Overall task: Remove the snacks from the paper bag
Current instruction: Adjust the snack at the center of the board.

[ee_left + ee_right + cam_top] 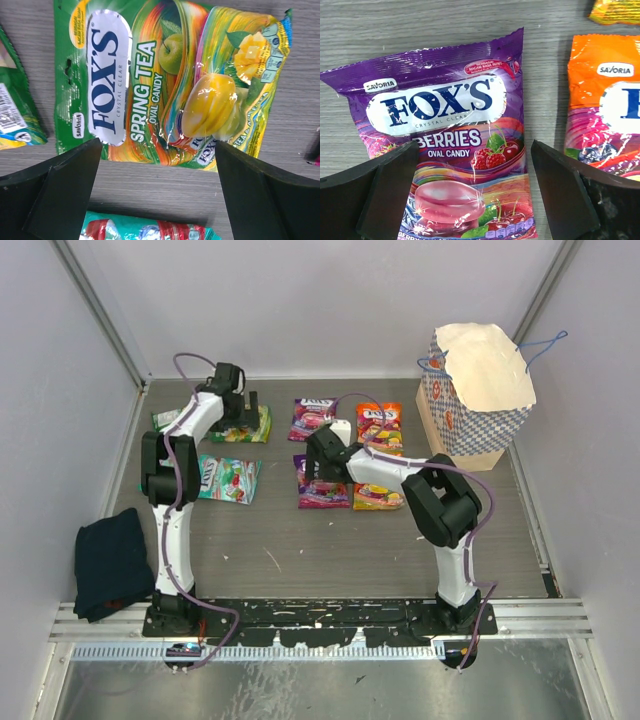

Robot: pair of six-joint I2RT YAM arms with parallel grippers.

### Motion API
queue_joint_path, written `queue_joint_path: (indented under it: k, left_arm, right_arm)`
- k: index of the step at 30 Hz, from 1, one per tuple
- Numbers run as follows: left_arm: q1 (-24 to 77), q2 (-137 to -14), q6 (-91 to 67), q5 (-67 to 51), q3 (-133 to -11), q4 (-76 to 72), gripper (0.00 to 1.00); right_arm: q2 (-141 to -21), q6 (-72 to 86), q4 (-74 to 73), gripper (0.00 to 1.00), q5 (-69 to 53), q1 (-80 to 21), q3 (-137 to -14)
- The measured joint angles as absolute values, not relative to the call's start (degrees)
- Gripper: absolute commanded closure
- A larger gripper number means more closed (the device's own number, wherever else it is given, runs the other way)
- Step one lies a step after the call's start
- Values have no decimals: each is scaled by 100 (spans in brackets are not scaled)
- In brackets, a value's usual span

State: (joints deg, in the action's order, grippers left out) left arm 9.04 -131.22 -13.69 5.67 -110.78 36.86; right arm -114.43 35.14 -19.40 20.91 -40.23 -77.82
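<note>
The paper bag (478, 390) stands at the back right, its cream inside showing. Several snacks lie flat on the table: green (243, 427), teal (228, 479), two purple (312, 418) (322, 485), orange (379, 425) and orange-yellow (378, 497). My left gripper (157, 195) is open over the green Spring Tea packet (165, 80). My right gripper (475, 195) is open low above a purple Berries packet (450, 130), its left finger over the packet and its right finger just off the packet's right edge. An orange packet (605, 100) lies just to its right.
A dark blue cloth (110, 562) lies at the near left corner. Another green packet (15, 110) sits left of the Spring Tea one. Grey walls close in the table on three sides.
</note>
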Motion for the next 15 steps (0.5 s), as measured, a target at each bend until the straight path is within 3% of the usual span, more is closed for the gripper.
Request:
queue_joint_path:
  k: [8, 15]
  left_arm:
    - [642, -12453, -1004, 489, -11192, 3817, 2]
    - [-1015, -11911, -1640, -56, -11249, 3498, 2]
  right_arm:
    - [-11126, 3548, -2132, 0, 2182, -3999, -7784]
    - [-10221, 3127, -2143, 0, 2150, -3999, -7791]
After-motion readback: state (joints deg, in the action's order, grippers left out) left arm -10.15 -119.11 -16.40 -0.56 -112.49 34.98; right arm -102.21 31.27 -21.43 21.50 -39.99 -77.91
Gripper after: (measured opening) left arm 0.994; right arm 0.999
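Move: Just beneath the open left fingers lies the Spring Tea bag, its middle about 3 cm ahead, 1 cm right and 3 cm down; the far-left green bag lies 14 cm left and 2 cm ahead, the nearest teal bag 10 cm back and 3 cm left. The Berries bag is 1 cm left of the right hand and 3 cm below it, with the Fruits bag 12 cm to that hand's right and level with it, and the far purple bag 15 cm ahead, 3 cm left. Leaving the bags, both hands stay wide open. The left climbs first off the Spring Tea bag, then swings fast to its left over the far-left green bag, some 16 cm across and 13 cm up, fingertips tipping up and wrist turning roughly 15 degrees counter-clockwise. Meanwhile the right rises almost straight up off the Berries bag, about 9 cm and gathering speed, its fingertips tilting up slightly. ##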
